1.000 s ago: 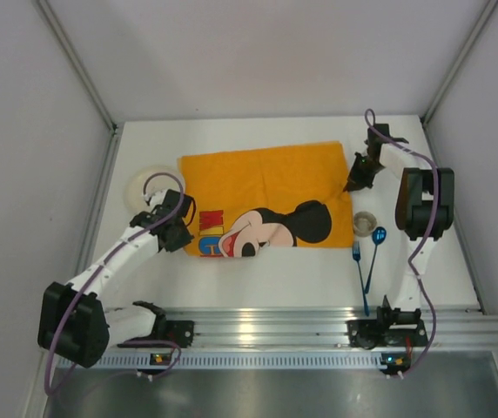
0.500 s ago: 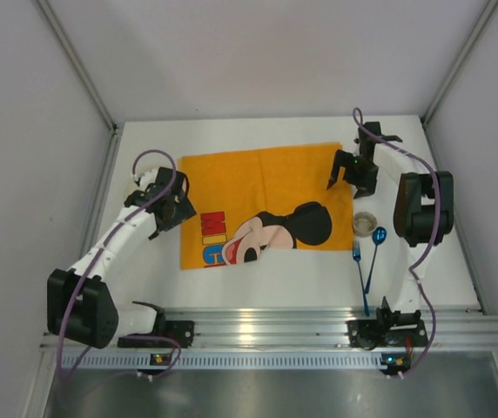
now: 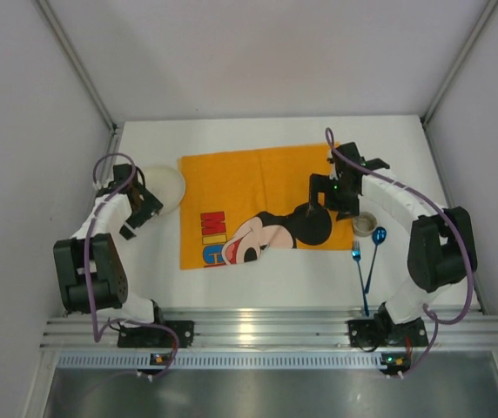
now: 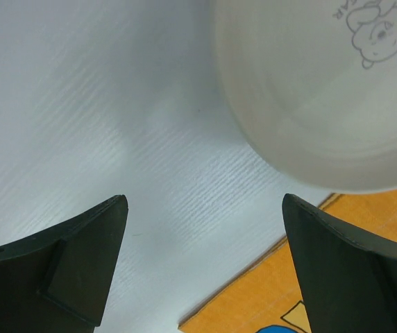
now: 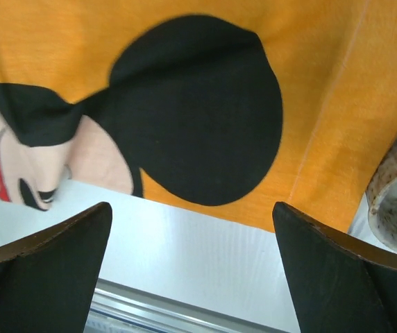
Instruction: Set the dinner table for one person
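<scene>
The dinner table [image 3: 258, 279] is a white tabletop with an orange Mickey Mouse placemat [image 3: 266, 187] lying flat on it. A white plate [image 3: 164, 185] sits just off the mat's left edge. My left gripper [image 3: 141, 209] hangs open over bare table [image 4: 80, 104] beside the plate [image 4: 309, 83], near the mat's edge [image 4: 323, 277], and holds nothing [image 4: 204, 201]. My right gripper [image 3: 315, 197] is open and empty above Mickey's black ear [image 5: 198, 111] at the mat's near right [image 5: 191, 208].
A small round cup [image 3: 365, 223] stands right of the mat and shows at the right edge of the right wrist view [image 5: 396, 201]. A blue spoon [image 3: 375, 252] and a blue fork [image 3: 360, 274] lie near it. An aluminium rail [image 3: 258, 326] borders the near edge.
Both grippers have opened and let go of the placemat, which now lies flat. The left arm swung left to beside the plate. The right arm came forward over Mickey's ear.
</scene>
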`<action>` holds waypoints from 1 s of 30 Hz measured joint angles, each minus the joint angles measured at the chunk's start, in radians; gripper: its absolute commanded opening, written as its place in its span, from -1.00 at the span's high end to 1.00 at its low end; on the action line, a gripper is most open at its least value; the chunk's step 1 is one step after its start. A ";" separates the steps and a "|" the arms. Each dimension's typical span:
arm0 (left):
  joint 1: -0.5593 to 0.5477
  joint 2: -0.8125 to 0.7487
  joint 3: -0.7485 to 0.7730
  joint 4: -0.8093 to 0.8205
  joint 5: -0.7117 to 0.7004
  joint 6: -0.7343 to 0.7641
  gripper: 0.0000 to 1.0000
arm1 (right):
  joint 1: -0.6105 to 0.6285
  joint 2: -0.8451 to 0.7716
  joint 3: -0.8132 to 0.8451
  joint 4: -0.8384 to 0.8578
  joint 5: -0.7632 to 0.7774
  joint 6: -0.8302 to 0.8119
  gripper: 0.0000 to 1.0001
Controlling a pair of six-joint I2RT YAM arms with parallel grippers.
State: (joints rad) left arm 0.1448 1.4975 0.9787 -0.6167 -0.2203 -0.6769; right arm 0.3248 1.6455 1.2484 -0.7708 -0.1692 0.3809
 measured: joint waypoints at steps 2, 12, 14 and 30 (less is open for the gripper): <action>0.021 0.022 0.000 0.028 0.006 0.004 -0.96 | 0.001 0.000 -0.053 0.000 0.025 0.010 -0.99; 0.055 0.147 0.062 0.075 0.022 0.019 -0.96 | 0.002 0.002 -0.273 0.029 0.159 0.023 -0.54; 0.066 0.151 0.066 0.079 0.023 0.023 -0.96 | 0.002 0.002 -0.279 0.034 0.179 0.026 -0.01; 0.142 0.206 0.130 0.095 0.037 0.075 -0.96 | 0.002 -0.065 -0.358 0.069 0.280 0.042 1.00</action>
State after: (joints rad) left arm 0.2871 1.7035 1.1091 -0.5220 -0.1829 -0.6018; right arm 0.3267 1.5803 0.8906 -0.7021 0.1108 0.4232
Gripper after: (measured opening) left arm 0.981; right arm 0.011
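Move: My right hand, empty and open, has the orange cloth's near-right corner about 7 cm back, 8 cm to its right and 8 cm below. From that hand the bowl stands some 12 cm right and level with it, the spoon about 12 cm back and 15 cm right, the fork roughly 17 cm back and 11 cm right. From my left hand, the plate's middle lies about 12 cm ahead, 4 cm right and 5 cm lower. I swoop my open right hand down, back and to the right, about 8 cm each way, onto the cloth's near-right corner just short of the fork's tines. It rolls some 20 degrees, its left side dipping, and near the bottom the fingers shut and pinch the cloth. My left hand, still wide open, slides about 5 cm left and 4 cm forward beside the plate's left rim, sinking 3 cm before rising slightly. ##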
